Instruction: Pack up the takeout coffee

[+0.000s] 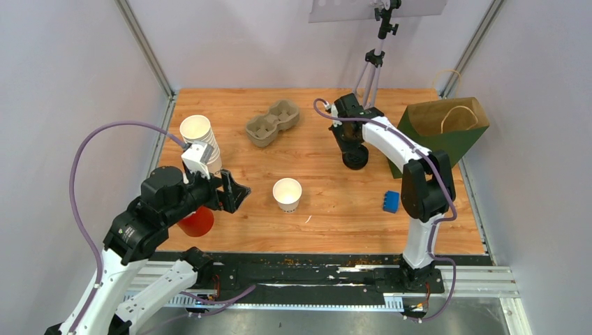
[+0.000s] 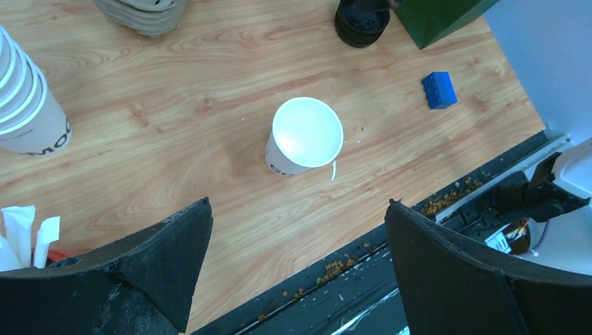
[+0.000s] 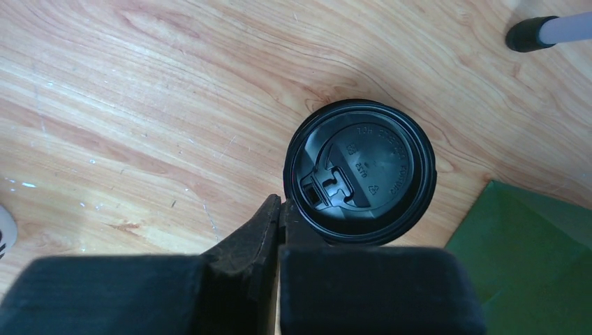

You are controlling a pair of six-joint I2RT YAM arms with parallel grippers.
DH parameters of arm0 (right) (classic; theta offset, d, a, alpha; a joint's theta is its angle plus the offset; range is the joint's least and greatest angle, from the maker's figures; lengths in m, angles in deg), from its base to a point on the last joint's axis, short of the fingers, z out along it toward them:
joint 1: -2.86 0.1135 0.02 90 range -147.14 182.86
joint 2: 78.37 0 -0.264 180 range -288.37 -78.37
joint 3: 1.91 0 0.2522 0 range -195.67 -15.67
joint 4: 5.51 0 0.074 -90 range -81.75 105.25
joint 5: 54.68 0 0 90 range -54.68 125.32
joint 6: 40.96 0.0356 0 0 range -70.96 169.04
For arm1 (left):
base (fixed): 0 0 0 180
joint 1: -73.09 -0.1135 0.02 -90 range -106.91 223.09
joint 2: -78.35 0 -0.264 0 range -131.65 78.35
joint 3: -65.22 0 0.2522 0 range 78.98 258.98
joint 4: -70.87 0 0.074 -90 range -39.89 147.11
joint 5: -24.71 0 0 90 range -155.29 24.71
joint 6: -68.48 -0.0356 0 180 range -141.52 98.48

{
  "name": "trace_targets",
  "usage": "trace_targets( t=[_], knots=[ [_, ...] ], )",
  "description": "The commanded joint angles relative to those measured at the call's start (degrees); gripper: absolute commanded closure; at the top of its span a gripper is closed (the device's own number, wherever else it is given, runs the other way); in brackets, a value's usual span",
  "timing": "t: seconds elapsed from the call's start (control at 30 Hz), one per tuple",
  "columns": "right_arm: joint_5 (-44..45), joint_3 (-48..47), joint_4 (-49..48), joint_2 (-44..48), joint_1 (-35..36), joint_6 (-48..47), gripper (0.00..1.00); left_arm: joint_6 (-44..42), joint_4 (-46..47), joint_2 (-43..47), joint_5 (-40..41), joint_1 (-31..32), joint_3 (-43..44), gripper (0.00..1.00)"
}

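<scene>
One takeout coffee cup (image 1: pixel 287 193), white-sided and lidless, stands mid-table; the left wrist view shows its open mouth (image 2: pixel 307 132). My left gripper (image 1: pixel 236 192) hovers to its left, wide open and empty (image 2: pixel 299 202). A round black lid (image 3: pixel 363 167) lies at the back right (image 1: pixel 355 161), on what looks like a short black stack (image 2: pixel 361 24). My right gripper (image 1: pixel 351 150) is directly over it. Its jaws are shut and empty above the lid's near-left rim (image 3: pixel 280 202). No olive-green-sided cup shows.
A green paper bag (image 1: pixel 433 136) lies open at the back right, next to the lid. A cardboard cup carrier (image 1: pixel 272 123) sits at the back centre. Stacked white cups (image 1: pixel 199 136) and a red cup (image 1: pixel 197 222) stand on the left. A blue brick (image 1: pixel 391 201) and a tripod (image 1: pixel 373 66) are on the right.
</scene>
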Motion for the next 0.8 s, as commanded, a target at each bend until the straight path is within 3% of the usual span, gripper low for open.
trace_targets(
  t=[0.0, 0.1, 0.27, 0.77],
  knots=[
    [-0.44, -0.52, -1.44, 4.17, -0.25, 0.31, 0.97, -2.31, -1.31, -0.86, 1.51, 0.11, 2.15, 0.00],
    [-0.02, -1.27, -0.84, 2.39, -0.26, -0.10, 0.82, -2.25, -1.23, -0.68, 1.55, 0.17, 1.74, 0.00],
    [-0.26, -2.45, -1.36, 0.41, -0.26, -0.34, 0.73, -1.83, -1.17, -0.18, 0.76, 0.16, 1.06, 0.00],
    [2.22, -4.85, -1.36, -4.85, -0.34, -0.23, 0.76, -1.84, -1.16, 0.17, 0.60, 0.13, 0.20, 0.00]
  ],
)
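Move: The stack of black lids has its middle about 3 cm ahead of the right hand, 4 cm to its right and 5 cm below. The nearest tripod foot stands some 11 cm beyond the stack and 6 cm to its right. The green bag is about 26 cm right of the stack and 2 cm farther out, and the blue brick 16 cm nearer and 9 cm right of it. From the left hand the lids lie about 27 cm ahead, 32 cm right and 25 cm down. The black lid stack is approached again at its left rim by the right hand, empty and shut at first. The fingers part to about a quarter open while the hand rises 1 cm, then it sinks about 3 cm and eases 1 cm forward, fingers still pointing steeply down, one tip on either side of the rim's line. Contact can't be made out. ##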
